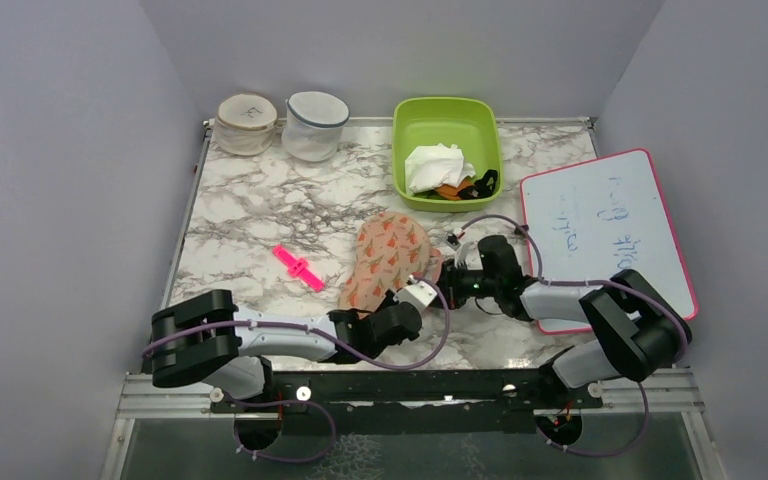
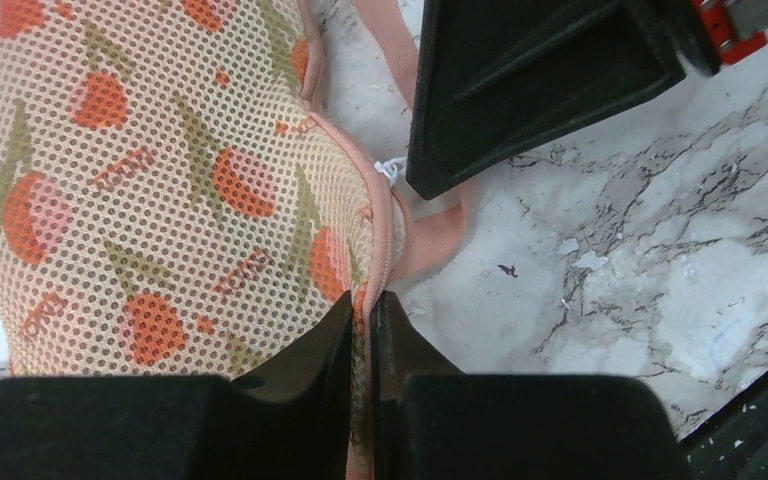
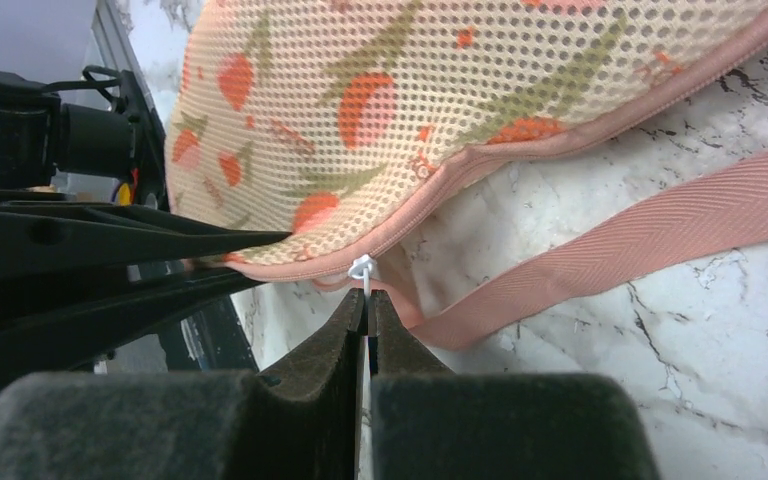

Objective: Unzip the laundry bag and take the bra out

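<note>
The peach mesh laundry bag (image 1: pixel 385 260) with orange-red motifs lies zipped shut at the table's middle. My left gripper (image 1: pixel 412 300) is shut on the bag's pink zip edging at its near corner, as the left wrist view (image 2: pixel 368 300) shows. My right gripper (image 1: pixel 447 285) is shut on the small white zip pull (image 3: pixel 363 268) at that same edge; the right wrist view (image 3: pixel 368 298) shows the jaws pinching it. A pink strap (image 3: pixel 660 225) trails from the bag over the marble. The red bra is hidden.
A green tub (image 1: pixel 447 150) at the back holds a white cloth (image 1: pixel 436 165) and a small black-and-orange garment (image 1: pixel 470 187). Two round white mesh tubs (image 1: pixel 280 124) stand at the back left. A pink clip (image 1: pixel 297 267) lies left of the bag. A whiteboard (image 1: pixel 610 230) lies right.
</note>
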Robot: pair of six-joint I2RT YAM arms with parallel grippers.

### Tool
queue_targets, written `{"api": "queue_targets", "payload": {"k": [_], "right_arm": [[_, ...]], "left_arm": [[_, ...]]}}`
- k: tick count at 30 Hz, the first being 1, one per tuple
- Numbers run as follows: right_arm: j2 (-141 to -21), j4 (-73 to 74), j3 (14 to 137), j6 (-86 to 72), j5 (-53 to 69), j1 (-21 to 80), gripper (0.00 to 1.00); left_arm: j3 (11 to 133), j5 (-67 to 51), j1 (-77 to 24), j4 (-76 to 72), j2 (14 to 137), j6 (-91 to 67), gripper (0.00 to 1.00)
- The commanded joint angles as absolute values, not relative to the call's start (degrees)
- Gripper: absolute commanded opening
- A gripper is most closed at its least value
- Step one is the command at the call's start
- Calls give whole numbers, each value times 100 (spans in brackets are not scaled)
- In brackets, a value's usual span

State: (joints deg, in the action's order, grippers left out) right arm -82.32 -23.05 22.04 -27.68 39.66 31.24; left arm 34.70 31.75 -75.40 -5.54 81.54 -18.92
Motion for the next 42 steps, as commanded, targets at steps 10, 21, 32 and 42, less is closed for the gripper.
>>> {"api": "queue_targets", "payload": {"k": [10, 21, 32, 42], "right_arm": [[-9092, -2945, 2763, -2753, 3014, 3135, 1], [-8951, -2955, 2766, -2526, 2160, 2644, 1], [-7695, -2022, 2340, -2443, 2941, 2549, 1], [-6773, -1690, 1712, -2691, 3433, 2549, 1]], "left_arm": [[2724, 2812, -7515, -506, 6643, -1503, 0], [2278, 2738, -7515, -388, 6109, -1654, 0], [2274, 2695, -7517, -530, 6223, -1951, 32], [3390, 2154, -7523, -760, 6976, -1441, 57]]}}
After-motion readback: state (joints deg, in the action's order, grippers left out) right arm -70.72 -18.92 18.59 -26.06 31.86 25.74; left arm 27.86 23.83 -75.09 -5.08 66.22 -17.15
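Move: Pinched in the right fingers, the white zip pull sits at their tips, about 1 cm to the hand's left. The zipped edge runs on to roughly 8 cm ahead and 2 cm left, and the peach strap is some 5 cm ahead and 1 cm left, all slightly lower. The left hand grips the bag's edge, with the pull about 3 cm ahead and 4 cm right of that hand. From the same hand, the bag's middle is some 8 cm ahead and 6 cm left. Drawing the pull forward along the zipped side, the right hand dips a little, runs out about 8 cm while turning clockwise, then comes back some 5 cm and drifts right, fingers still shut on the pull. The left hand, still gripping the edge, draws it left and slightly up and back, away from the pull, then opens wide, lets go and swings back right and up. ##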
